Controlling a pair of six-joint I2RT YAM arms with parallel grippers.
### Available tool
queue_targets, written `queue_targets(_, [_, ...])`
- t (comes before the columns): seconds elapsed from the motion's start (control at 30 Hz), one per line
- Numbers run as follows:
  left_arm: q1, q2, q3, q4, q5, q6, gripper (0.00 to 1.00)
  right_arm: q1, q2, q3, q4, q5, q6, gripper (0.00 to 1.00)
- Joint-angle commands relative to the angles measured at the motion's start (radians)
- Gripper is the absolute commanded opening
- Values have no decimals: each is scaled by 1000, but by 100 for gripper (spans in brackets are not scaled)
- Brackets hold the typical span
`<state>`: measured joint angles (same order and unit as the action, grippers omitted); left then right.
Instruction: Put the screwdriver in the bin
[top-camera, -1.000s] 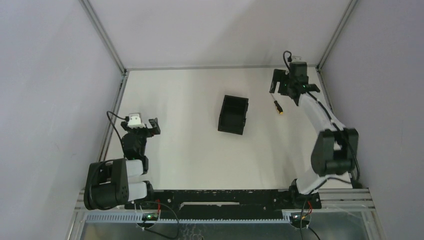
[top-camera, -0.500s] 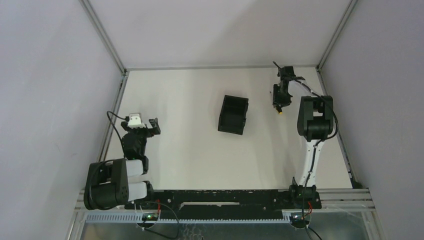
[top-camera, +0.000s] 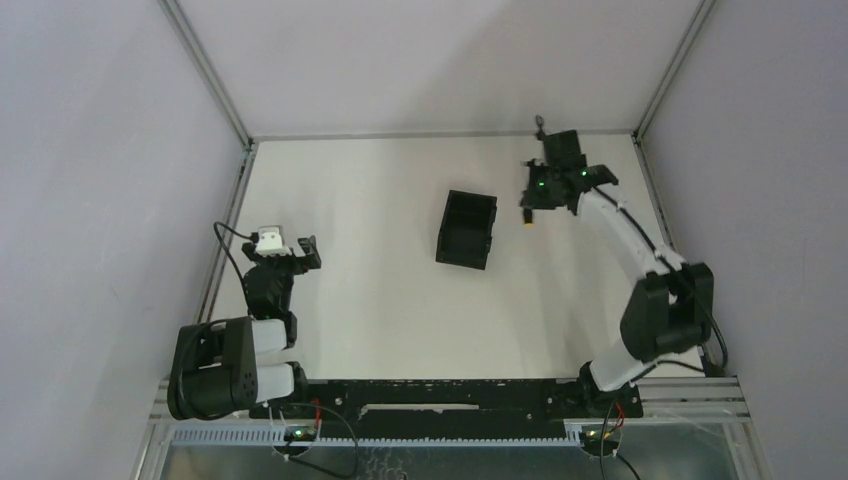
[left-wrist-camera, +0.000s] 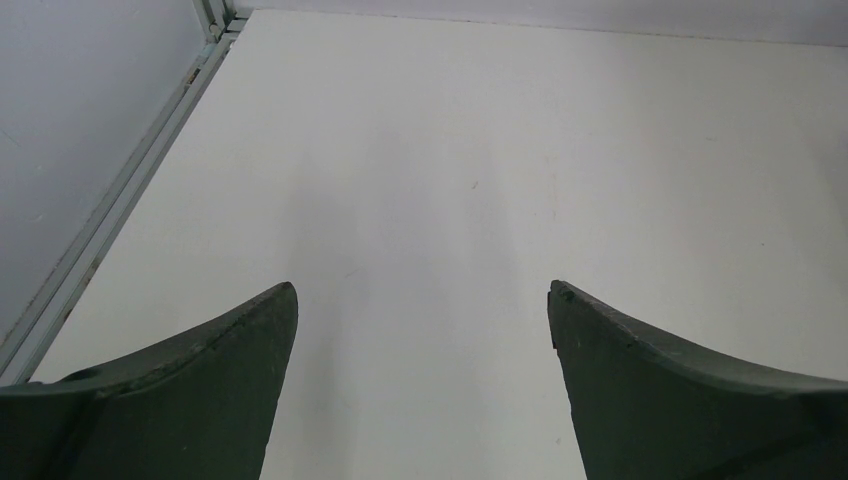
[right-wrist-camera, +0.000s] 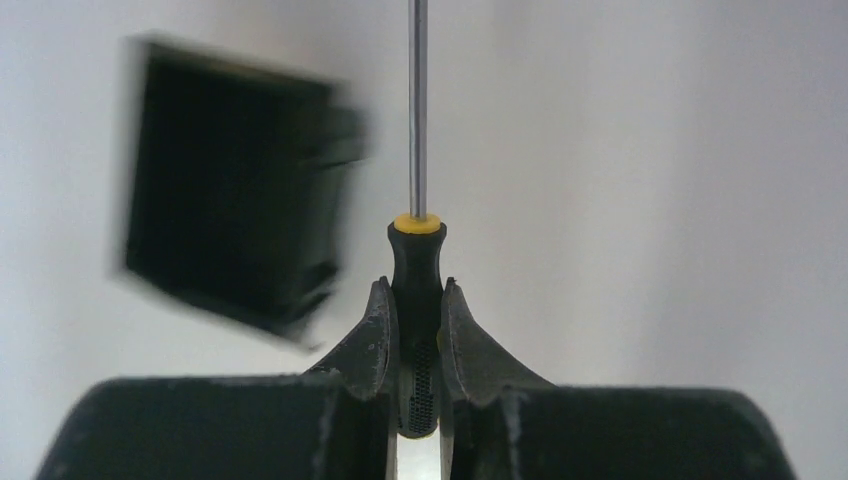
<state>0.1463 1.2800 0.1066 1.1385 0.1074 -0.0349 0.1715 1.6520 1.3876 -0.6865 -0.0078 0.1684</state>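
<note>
The screwdriver (right-wrist-camera: 417, 262) has a black handle with a yellow collar and a slim metal shaft pointing away from the camera. My right gripper (right-wrist-camera: 412, 288) is shut on its handle. From above, the right gripper (top-camera: 527, 203) holds the screwdriver (top-camera: 528, 221) just right of the black open-top bin (top-camera: 471, 197). In the right wrist view the bin (right-wrist-camera: 240, 72) appears blurred, to the left of the shaft. My left gripper (top-camera: 303, 252) rests at the near left, and its wrist view shows the left gripper (left-wrist-camera: 422, 292) open over bare table.
Grey walls with metal frame rails (top-camera: 228, 105) enclose the white table on three sides. A rail (left-wrist-camera: 120, 195) runs along the table's left edge close to the left gripper. The arm mounts' black bar (top-camera: 440, 395) lies along the near edge.
My right gripper came down on the screwdriver, closed on its handle and carried it a little left toward the bin. The left arm has not moved.
</note>
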Motion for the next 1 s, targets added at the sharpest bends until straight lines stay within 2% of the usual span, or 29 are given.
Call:
queue_targets(0.0, [-5, -18, 45, 12, -14, 12, 100, 192, -96, -68, 64, -61, 163, 9])
queue_targets(0.17, [-5, -18, 44, 12, -14, 12, 100, 336, -33, -58, 155, -24, 216, 11])
queue_targets(0.37, [-5, -18, 45, 11, -14, 12, 100, 367, 55, -37, 222, 21, 207, 15])
queue_targets(0.6, [-5, -18, 45, 12, -14, 13, 100, 376, 147, -17, 248, 117, 215, 25])
queue_targets(0.77, [-5, -18, 45, 12, -14, 12, 100, 384, 175, 13, 247, 132, 221, 47])
queue_targets(0.97, [-6, -18, 45, 11, -14, 12, 100, 396, 123, 66, 211, 130, 194, 59])
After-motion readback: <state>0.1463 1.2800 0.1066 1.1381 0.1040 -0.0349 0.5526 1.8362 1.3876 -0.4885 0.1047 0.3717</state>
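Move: My right hand already holds the screwdriver by its handle, clear of the table. The bin it is bound for lies about 15 cm to the left and some 3 cm farther out, its middle roughly 11 cm below my fingers; bare table surrounds it. From my idle left hand, the bin is about 39 cm to the right, 8 cm ahead and 8 cm down. I swing the screwdriver left about 15 cm to over the bin with my right hand, rising slightly and drawing back a few centimetres on the way, the wrist turning some 15 degrees counter-clockwise. Then I sink about 10 cm towards the near half of the bin, easing forward, open my fingers to a little over half to let go of the handle, and start back up. ##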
